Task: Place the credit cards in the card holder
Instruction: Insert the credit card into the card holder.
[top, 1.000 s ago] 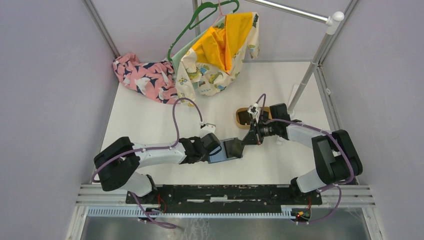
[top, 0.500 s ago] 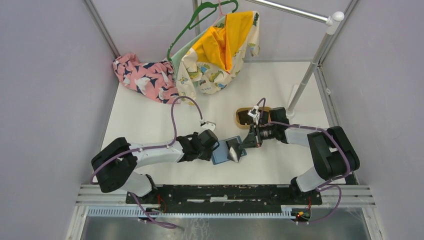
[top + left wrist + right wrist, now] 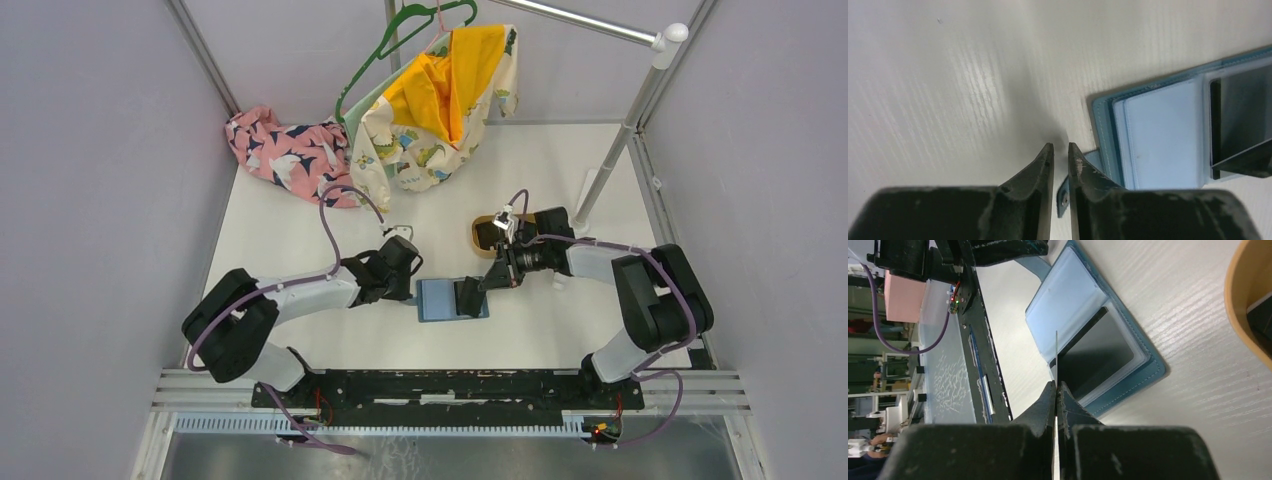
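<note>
The teal card holder [image 3: 440, 299] lies open and flat on the table, its clear sleeves up [image 3: 1158, 135] [image 3: 1068, 300]. One dark credit card [image 3: 1098, 352] sits in the right sleeve. My right gripper [image 3: 487, 284] [image 3: 1055, 384] is shut on another dark credit card [image 3: 467, 297], which shows edge-on [image 3: 1056, 352] above that sleeve. My left gripper [image 3: 413, 290] [image 3: 1060, 146] hovers at the holder's left edge with a narrow gap between its jaws. The snap tab [image 3: 1064, 192] lies by the right finger, ungripped as far as I can see.
An oval wooden tray [image 3: 480, 240] [image 3: 1243, 305] with a dark card in it [image 3: 1264, 315] stands just behind the right gripper. Patterned clothes [image 3: 290, 155] and a hanger with garments [image 3: 440, 90] lie at the back. A metal rack pole [image 3: 610, 165] rises at the right.
My left gripper let go of the card holder, drew back left off it and narrowed again. The holder now lies flat. The right gripper kept its card over the right sleeve.
</note>
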You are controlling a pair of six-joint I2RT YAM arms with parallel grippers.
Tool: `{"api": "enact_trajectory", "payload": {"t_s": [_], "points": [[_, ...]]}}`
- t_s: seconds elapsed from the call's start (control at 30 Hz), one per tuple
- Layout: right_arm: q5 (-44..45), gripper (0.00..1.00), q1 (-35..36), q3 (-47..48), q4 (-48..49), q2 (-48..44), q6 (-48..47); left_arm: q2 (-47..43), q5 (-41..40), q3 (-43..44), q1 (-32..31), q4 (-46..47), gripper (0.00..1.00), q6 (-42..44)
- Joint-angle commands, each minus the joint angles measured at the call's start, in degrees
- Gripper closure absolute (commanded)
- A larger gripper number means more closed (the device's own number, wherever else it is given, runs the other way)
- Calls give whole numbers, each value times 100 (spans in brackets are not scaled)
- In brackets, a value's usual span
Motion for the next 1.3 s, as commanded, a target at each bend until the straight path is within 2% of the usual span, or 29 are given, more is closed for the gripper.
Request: {"api": "enact_trajectory", "payload": {"t_s": [0.0, 0.07, 0.17, 0.3, 0.43, 0.53, 0.67, 0.93, 1.27], "points": [[-308, 100, -15, -158, 938, 246, 1107, 146, 134, 112, 223, 249, 78, 425], [-297, 100, -13, -321, 1618, 256, 1728, 232, 138, 183, 264, 304, 79, 523], [-195, 100, 7, -435, 2040, 258, 2237, 371, 152, 296, 337, 349, 79, 600], [288, 100, 24, -425, 1922, 311, 2328, 377, 115, 452, 376, 331, 78, 660], [557, 100, 117, -322, 1638, 396, 2183, 65, 23, 543, 381, 208, 61, 675], [961, 100, 196, -241, 1275, 382, 2024, -337, 116, 470, 379, 219, 52, 646], [1358, 100, 288, -201, 1056, 389, 1997, -737, 456, 283, 374, 295, 44, 595], [1478, 100, 576, -70, 960, 482, 2026, -618, 831, -90, 376, 603, 43, 402], [1418, 100, 815, -7, 1150, 567, 2265, -77, 1091, -60, 372, 642, 43, 400]]}}
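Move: Beyond the right fingertips, which already grip the black credit card, the pocket slot lies about 4 cm left, 2 cm back and 5 cm below. The card holder's middle is roughly 6 cm left and 2 cm back; the tan tray sits about 8 cm ahead and 4 cm right. From the left hand, the holder's middle is some 7 cm right, level ahead and 2 cm below, with its strap about 1 cm below the fingers. Lowering the held card about 3 cm towards the slot, the right hand turns clockwise and rolls some 10 degrees, then slides it 2 cm left, its leading edge passing over the slot mouth, grip kept. The left hand edges forward at table height, opens its fingers, hops up about 6 cm and comes back down and back beside the holder's strap end. ##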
